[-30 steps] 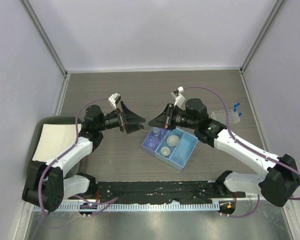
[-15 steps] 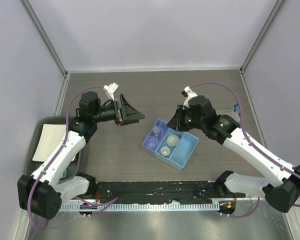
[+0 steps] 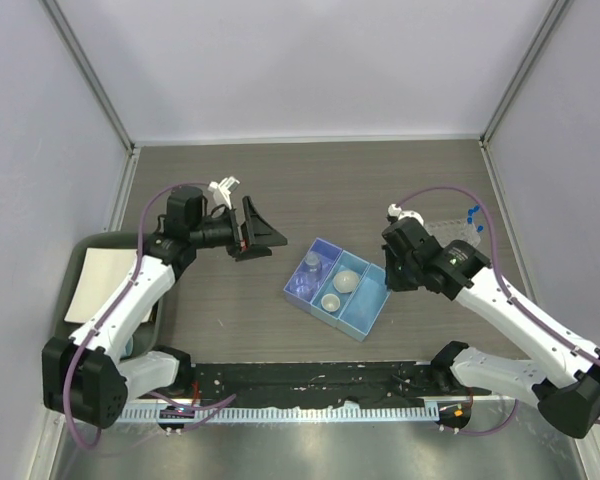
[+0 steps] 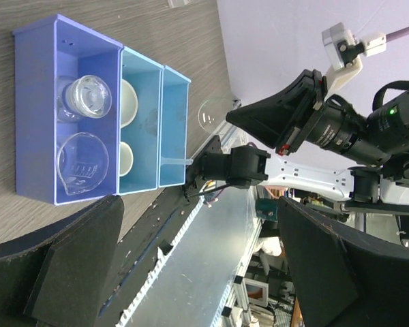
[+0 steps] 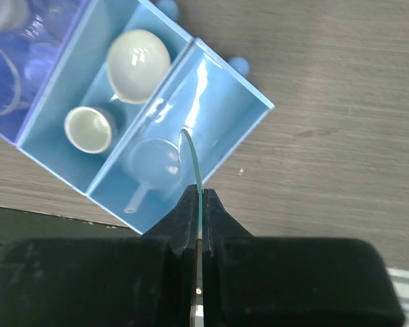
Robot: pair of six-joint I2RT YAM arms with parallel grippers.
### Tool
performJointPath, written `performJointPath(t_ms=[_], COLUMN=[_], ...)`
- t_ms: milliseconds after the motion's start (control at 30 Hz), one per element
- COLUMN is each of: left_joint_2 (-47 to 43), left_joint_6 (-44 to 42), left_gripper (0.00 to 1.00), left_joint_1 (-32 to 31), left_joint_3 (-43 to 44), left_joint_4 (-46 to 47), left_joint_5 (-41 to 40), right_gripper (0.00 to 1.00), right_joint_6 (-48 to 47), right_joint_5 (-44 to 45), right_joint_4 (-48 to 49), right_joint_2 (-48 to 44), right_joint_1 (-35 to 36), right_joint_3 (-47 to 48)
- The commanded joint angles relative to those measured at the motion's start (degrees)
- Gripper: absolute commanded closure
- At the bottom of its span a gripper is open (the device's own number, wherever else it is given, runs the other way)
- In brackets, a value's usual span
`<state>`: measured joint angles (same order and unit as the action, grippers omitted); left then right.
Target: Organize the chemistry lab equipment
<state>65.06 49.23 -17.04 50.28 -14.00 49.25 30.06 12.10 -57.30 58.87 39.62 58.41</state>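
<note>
My right gripper (image 5: 199, 194) is shut on the edge of a thin clear glass disc (image 5: 193, 160), held upright over the blue tray's (image 3: 372, 310) right compartment. A clear funnel (image 5: 153, 163) lies in that compartment. Two white dishes (image 5: 138, 65) (image 5: 88, 129) sit in the middle compartment. A clear beaker (image 4: 82, 163) and another glass vessel (image 4: 88, 95) stand in the darker left one. My left gripper (image 3: 260, 232) is open and empty, left of the tray and above the table. The tube rack (image 3: 450, 232) with blue-capped tubes (image 3: 473, 213) stands at the right.
A dark tray with a white pad (image 3: 105, 280) lies at the left edge. A black rail (image 3: 310, 380) runs along the near edge between the arm bases. Grey walls enclose the table on three sides.
Both grippers stood tip to tip near the tray's far left edge and have drawn apart. The right one swung right and down over the tray with the glass disc. The left one barely moved.
</note>
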Motion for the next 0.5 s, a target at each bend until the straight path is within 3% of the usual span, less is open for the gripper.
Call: performJointPath(t_ms=[0,467], left_joint_2=[1.82,4.02], left_joint_6=[-0.37,-1.24], left_gripper=[0.0,0.0], left_joint_1=[0.51,1.13], left_joint_3=[-0.36,-0.62], left_joint_4=[0.99,1.17], left_joint_5=[0.32,0.58], right_gripper=[0.99,0.99], right_joint_6=[-1.15,-2.2], right_joint_5=[2.49,-0.49], right_joint_4=[-2.56,8.6], right_joint_2=[-0.16,8.09], right_joint_1=[-0.15,-0.15], right_joint_3=[-2.25,-5.94])
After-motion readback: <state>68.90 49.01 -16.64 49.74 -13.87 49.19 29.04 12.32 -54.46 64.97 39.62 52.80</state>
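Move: The right hand holds the clear watch glass, and the box's right-hand blue compartment, with the funnel in it, is centred about 3 cm ahead, 4 cm to the left and some 14 cm below. The white evaporating dish in the next compartment is about 7 cm ahead and 9 cm left; the small crucible, about 3 cm ahead and 12 cm left. From the empty left hand, that right-hand compartment is about 20 cm to the right, 2 cm back and 22 cm lower. Still pinching the watch glass by its edge, the right hand sinks about 5 cm towards the right-hand blue compartment, first easing a little back and to the right, then returning most of that way as it descends. The fingers tip some 10 degrees nearer to vertical and stay shut. The left hand, empty and wide open, settles about 2 cm lower. ##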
